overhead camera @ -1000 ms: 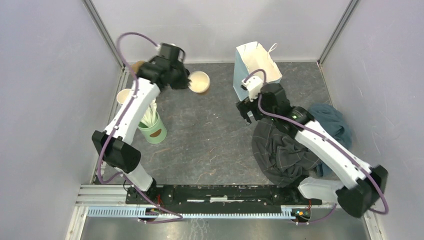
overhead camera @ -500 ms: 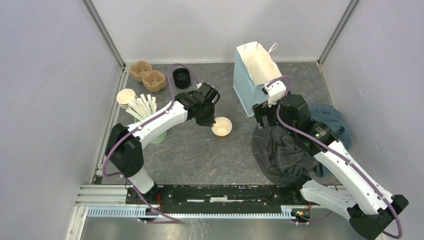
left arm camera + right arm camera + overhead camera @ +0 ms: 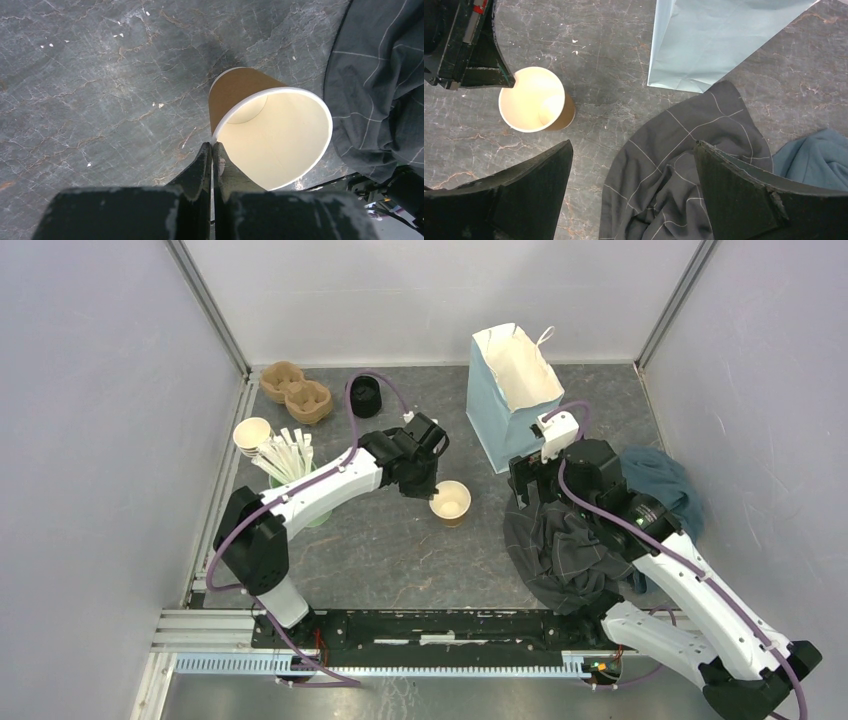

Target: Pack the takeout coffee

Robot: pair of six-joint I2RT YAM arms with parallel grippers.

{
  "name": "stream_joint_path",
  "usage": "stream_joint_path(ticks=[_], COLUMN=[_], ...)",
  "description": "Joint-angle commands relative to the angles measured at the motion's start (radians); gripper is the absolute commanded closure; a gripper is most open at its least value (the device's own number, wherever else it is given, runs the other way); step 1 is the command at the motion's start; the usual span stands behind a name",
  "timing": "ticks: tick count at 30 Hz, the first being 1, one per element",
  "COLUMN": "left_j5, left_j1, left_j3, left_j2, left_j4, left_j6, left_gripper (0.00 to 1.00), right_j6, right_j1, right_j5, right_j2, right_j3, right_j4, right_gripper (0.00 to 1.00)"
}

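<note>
A brown paper cup (image 3: pixel 450 502) with a cream inside and no lid is at the middle of the table, close to or on its surface. My left gripper (image 3: pixel 428 483) is shut on the cup's near rim, one finger inside and one outside. The left wrist view shows the pinched rim at my left gripper (image 3: pixel 212 146) and the open cup (image 3: pixel 270 135) beyond it. My right gripper (image 3: pixel 525 480) stands wide open over a dark checked cloth, holding nothing. In the right wrist view the cup (image 3: pixel 535 100) lies left of my right gripper (image 3: pixel 632 143).
A pale blue paper bag (image 3: pixel 510 390) stands open at the back, right of the cup. A dark checked cloth (image 3: pixel 565 540) and a blue cloth (image 3: pixel 660 480) lie on the right. A stack of black lids (image 3: pixel 364 396), a pulp cup carrier (image 3: pixel 295 392), another cup (image 3: pixel 252 433) and white sticks (image 3: pixel 285 450) are at the back left.
My left arm has carried the cup from the back left down to the table's middle. My right arm has drawn back from the bag, toward the cloth.
</note>
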Motion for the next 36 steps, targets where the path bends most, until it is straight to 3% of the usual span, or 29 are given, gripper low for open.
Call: stream_joint_path(ticks=[1,7,17,23,28,36], left_j5=[-0.043,-0.035,-0.062,-0.124,-0.173,-0.256], left_j1=[-0.021,-0.025,-0.026,-0.012,0.080,0.304], left_j3=[0.017,0.010,0.061,0.154,0.256,0.602], left_j2=[0.020,0.027,0.051,0.030,0.053,0.285], left_j4=[0.002,0.002,-0.043,-0.116,-0.131,-0.184], left_j6=[0.040,0.027,0.039,0.093,0.150,0.158], left_gripper=[0.98,0.97,0.82,0.62,0.37,0.32], right_j6=[0.023,0.018,-0.004,-0.035,-0.054,-0.103], right_j1=[-0.003,-0.004,-0.003,-0.004,-0.003,-0.004], right_j5=[-0.006,-0.008,-0.002,0.020,0.026,0.002], right_j2=[-0.016,-0.021,-0.022,-0.008,0.016,0.116], right_j3=[-0.007,-0.013,-0.038,-0.036,-0.035,0.051], right_j4=[0.012,0.022,0.035,0.043,0.048,0.039], right_gripper=[0.02,0.02,0.02,0.02,0.02,0.02])
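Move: My left hand already pinches the paper cup by its rim; the cup's middle is about 4 cm to the right, 1 cm back and 6 cm below. From this hand the blue bag stands some 17 cm ahead and 17 cm right, at about its height. The black lids lie about 24 cm ahead, 14 cm left and 8 cm lower. From my right hand the cup lies roughly 14 cm left, about level ahead and 19 cm below. I ease my left hand down a little over 1 cm to set the cup on the table, then open the fingers about two thirds and let go of the rim. Then I pull away forward, some 13 cm with about 9 cm of rise, drifting left towards the black lids, picking up speed. My open right hand sinks about 3 cm beside the bag. ##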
